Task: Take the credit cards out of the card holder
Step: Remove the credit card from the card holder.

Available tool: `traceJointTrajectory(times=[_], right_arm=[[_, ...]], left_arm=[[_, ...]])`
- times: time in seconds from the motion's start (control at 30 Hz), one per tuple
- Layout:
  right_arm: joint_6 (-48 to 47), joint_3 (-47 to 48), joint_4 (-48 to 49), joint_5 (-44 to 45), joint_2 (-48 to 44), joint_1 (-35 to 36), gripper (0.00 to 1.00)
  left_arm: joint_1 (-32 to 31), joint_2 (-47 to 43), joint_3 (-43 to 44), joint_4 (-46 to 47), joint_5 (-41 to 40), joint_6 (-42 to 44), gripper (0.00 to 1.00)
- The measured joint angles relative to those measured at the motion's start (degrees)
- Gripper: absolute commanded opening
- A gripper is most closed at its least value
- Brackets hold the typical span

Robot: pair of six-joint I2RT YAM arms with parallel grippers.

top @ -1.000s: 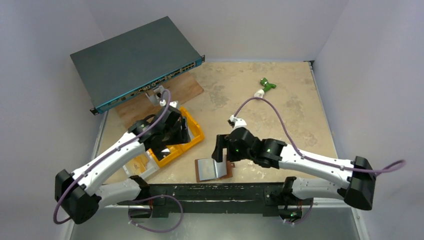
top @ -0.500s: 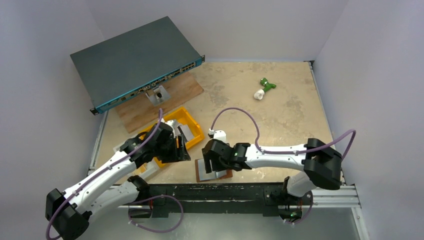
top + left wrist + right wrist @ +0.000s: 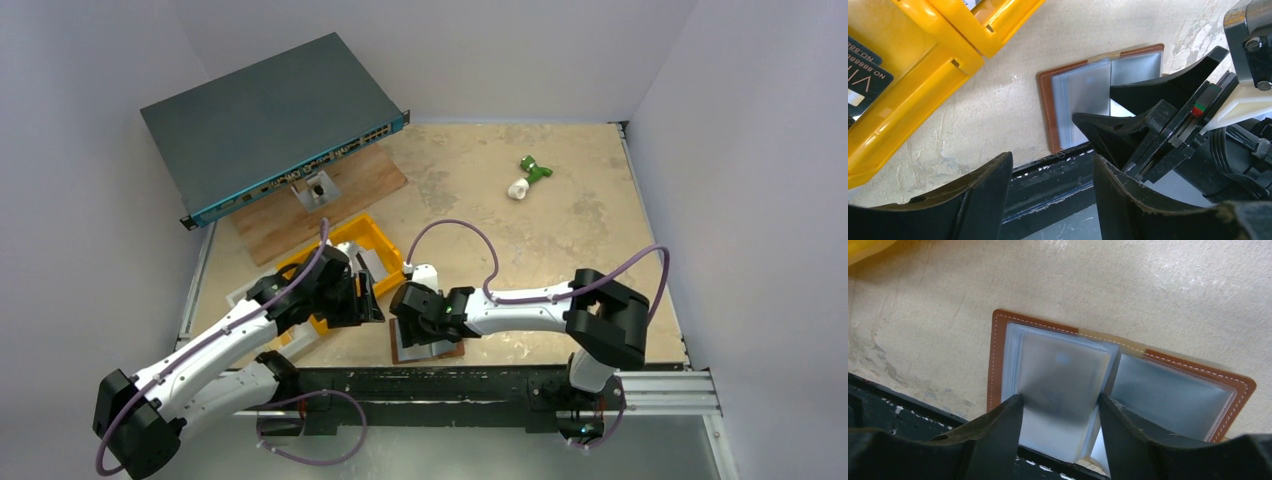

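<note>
The brown card holder [image 3: 432, 348] [image 3: 997, 355] lies open and flat at the table's near edge, grey lining up. A stack of clear plastic card sleeves [image 3: 1063, 370] [image 3: 1088, 95] sits in its left half. My right gripper [image 3: 412, 318] [image 3: 1060, 400] is down on that half, and its two fingers are closing over the sleeves. To the left of the holder my left gripper [image 3: 365, 305] [image 3: 1053, 160] hovers open with nothing between its fingers, beside the yellow bin.
A yellow plastic bin [image 3: 390, 262] [image 3: 923, 75] stands left of the holder with a dark card [image 3: 863, 80] in it. A network switch [image 3: 270, 120] rests on a wooden board [image 3: 350, 190] at the back left. A green and white object [image 3: 530, 175] lies far right. The black front rail [image 3: 450, 380] borders the holder.
My right arm has swung left and down onto the card holder, and its jaws have narrowed over the card sleeves. My left gripper came forward from the bin towards the holder.
</note>
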Motion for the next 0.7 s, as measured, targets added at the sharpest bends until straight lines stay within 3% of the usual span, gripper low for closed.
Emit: traceJointTrajectory(times=[0.3,0.43,0.7], right_arm=[[1.97,-3.48,5.05,-0.52,-1.60,0.02,0.17],[2.01,-5.53,8.15,-1.77,-2.58,-0.02,0.11],[1.60,-10.64,14.53,-5.38,-5.31,-1.22,0.10]], left_arm=[[-0.04,3.45,-0.11,3.17,2.14,-1.07,0.53],[-1.25,5.22,-0.28,5.14,2.71,-1.70,0.46],[-6.73,12.26,-0.96,10.14,2.58,-4.11,0.22]])
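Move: The right hand is already down at the holder, straddling the cloudy sleeve on its left half. The sleeve's middle is right under the fingertips, about 1 cm below, with the credit card another centimetre down; the holder's right half lies some 7 cm to the right, level in depth. From the left hand the card is about 7 cm right, 1 cm back and 9 cm below; the orange tray's middle is roughly 9 cm left and 13 cm ahead of it. Staying almost in place, the right hand draws its fingers nearly shut on the cloudy sleeve, pinching it up between the tips as the wrist rolls about 10 degrees, left side rising. Meanwhile the left hand travels about 4 cm right and 3 cm down towards the uncovered card, slowly at first, then faster, its fingers closing to about half their starting gap, not yet visibly touching. ##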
